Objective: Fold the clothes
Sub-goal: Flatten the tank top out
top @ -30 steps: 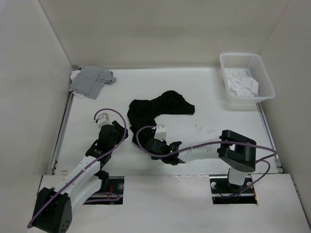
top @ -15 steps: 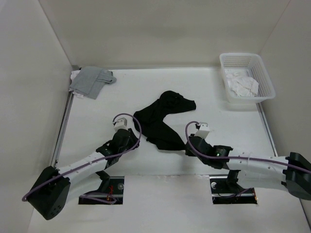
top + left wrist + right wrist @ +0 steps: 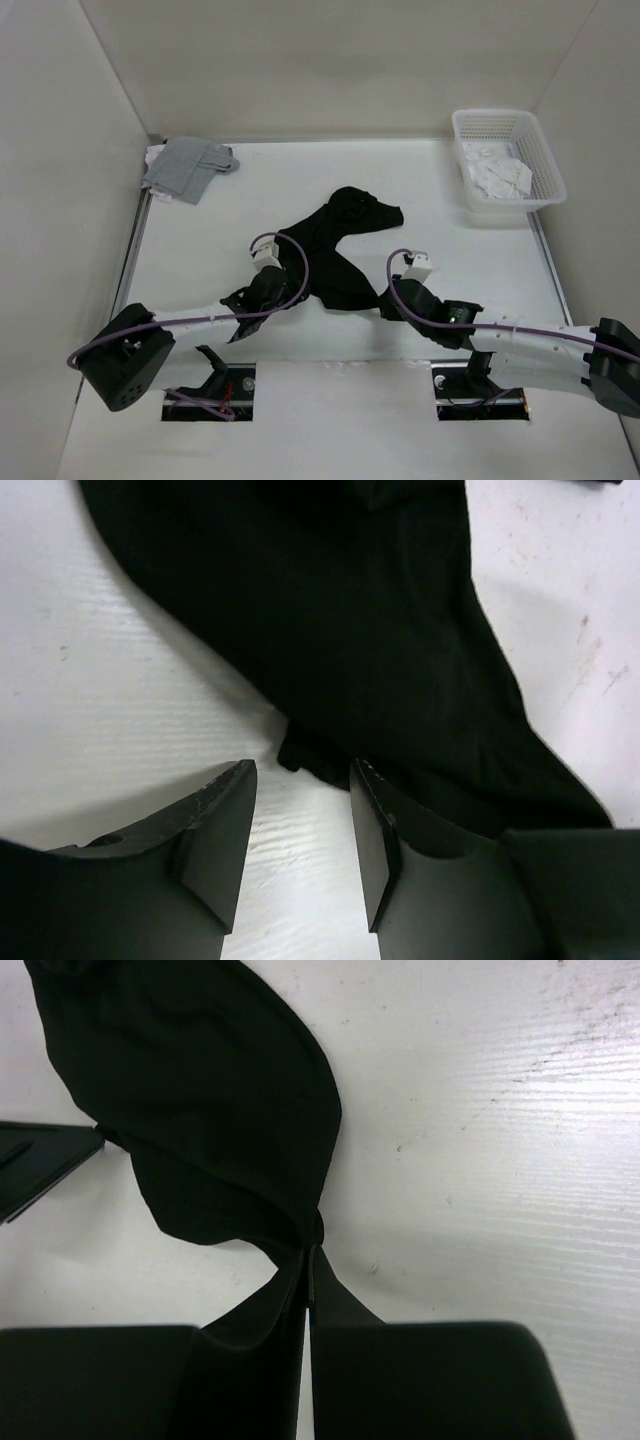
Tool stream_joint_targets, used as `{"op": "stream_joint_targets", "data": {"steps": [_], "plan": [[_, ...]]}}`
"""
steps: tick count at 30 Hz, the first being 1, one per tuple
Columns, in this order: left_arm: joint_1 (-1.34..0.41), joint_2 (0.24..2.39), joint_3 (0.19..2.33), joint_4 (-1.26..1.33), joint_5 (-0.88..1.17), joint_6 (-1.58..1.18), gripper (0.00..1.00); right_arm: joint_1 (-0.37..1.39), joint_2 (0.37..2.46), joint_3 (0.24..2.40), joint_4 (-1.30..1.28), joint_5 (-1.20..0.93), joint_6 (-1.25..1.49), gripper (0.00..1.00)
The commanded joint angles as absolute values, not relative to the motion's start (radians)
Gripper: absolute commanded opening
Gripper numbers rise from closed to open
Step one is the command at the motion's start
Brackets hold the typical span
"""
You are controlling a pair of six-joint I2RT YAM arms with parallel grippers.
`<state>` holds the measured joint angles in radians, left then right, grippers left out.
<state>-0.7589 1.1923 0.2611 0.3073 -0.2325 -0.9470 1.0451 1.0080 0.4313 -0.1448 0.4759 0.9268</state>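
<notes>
The clothes, one black sleeveless top [image 3: 335,250], lie crumpled in the middle of the table, stretched from the back toward the near edge. My right gripper [image 3: 312,1245] is shut on the top's near right corner [image 3: 300,1225]; in the top view it sits at the cloth's lower right [image 3: 385,305]. My left gripper [image 3: 300,780] stands open just short of the top's near left hem [image 3: 310,760], with bare table between its fingers. From above, the left gripper [image 3: 275,290] rests at the cloth's left edge.
A light grey garment [image 3: 188,166] lies at the back left corner. A white basket [image 3: 545,165] holding white cloth [image 3: 500,175] stands at the back right. Walls close in the table on three sides.
The right gripper has dragged the top's corner to the right. The left arm has swung right and nearer, up to the cloth's left hem, its jaws still part open and now closing.
</notes>
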Motion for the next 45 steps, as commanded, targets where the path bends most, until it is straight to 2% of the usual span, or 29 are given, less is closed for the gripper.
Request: {"op": "stream_joint_targets", "data": {"steps": [1, 3, 7, 14, 18, 23, 29, 32, 35, 39, 42, 45], "plan": [[-0.765, 1.258, 0.305, 0.394, -0.259, -0.979, 0.39, 1.041, 0.996, 0.423, -0.077, 0.468, 0.922, 0.05], [-0.765, 1.293, 0.314, 0.400, -0.262, -0.980, 0.35, 1.041, 0.994, 0.420, -0.071, 0.468, 0.922, 0.05], [-0.766, 1.290, 0.313, 0.394, -0.276, -0.988, 0.18, 1.041, 0.983, 0.417, -0.066, 0.469, 0.919, 0.05], [-0.774, 1.031, 0.380, 0.174, -0.316, -0.944, 0.06, 1.010, 0.908, 0.477, -0.069, 0.477, 0.859, 0.04], [-0.763, 0.836, 0.520, -0.003, -0.334, -0.833, 0.04, 0.999, 0.803, 0.599, -0.118, 0.531, 0.750, 0.01], [-0.739, 0.666, 0.795, -0.153, -0.429, -0.657, 0.03, 1.010, 0.689, 0.863, -0.225, 0.675, 0.553, 0.00], [-0.734, 0.612, 1.009, -0.123, -0.552, -0.528, 0.03, 1.197, 0.670, 1.172, -0.218, 0.889, 0.287, 0.00], [-0.729, 0.595, 1.068, -0.063, -0.621, -0.465, 0.03, 1.275, 0.704, 1.252, -0.151, 0.962, 0.143, 0.00], [-0.719, 0.604, 1.072, 0.058, -0.690, -0.390, 0.03, 1.277, 0.758, 1.293, -0.060, 0.959, 0.010, 0.00], [-0.697, 0.721, 1.072, 0.175, -0.712, -0.333, 0.03, 1.029, 0.868, 1.322, -0.026, 0.760, -0.002, 0.00], [-0.650, 0.825, 1.072, 0.225, -0.700, -0.342, 0.03, 0.787, 1.003, 1.374, -0.075, 0.504, 0.128, 0.00], [-0.529, 0.983, 1.130, 0.250, -0.612, -0.386, 0.03, 0.574, 1.155, 1.474, -0.046, 0.266, 0.262, 0.00]]}}
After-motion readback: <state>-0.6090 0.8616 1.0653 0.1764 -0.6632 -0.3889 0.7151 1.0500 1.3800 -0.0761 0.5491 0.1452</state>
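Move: The tank top's near left corner lies just at the left hand's open fingertips, about 1 cm ahead, 1 cm right and 1 cm below. The right hand already pinches the near right corner; from it the left corner is some 20 cm left, 3 cm ahead and 4 cm lower. The bunched far end lies about 23 cm ahead and 13 cm right of the left hand. The grey clothes sit roughly 32 cm ahead and 26 cm left of that hand. The tank top's near left corner is pinched as the left fingers close, easing about 1 cm forward; the right fingers keep their corner. Both hands then sweep the cloth up some 45 cm, drawing apart and tipping their fingers about 50 degrees upward, the left also turning counter-clockwise. At the top both swing forward, the right farther, starting to sink. ##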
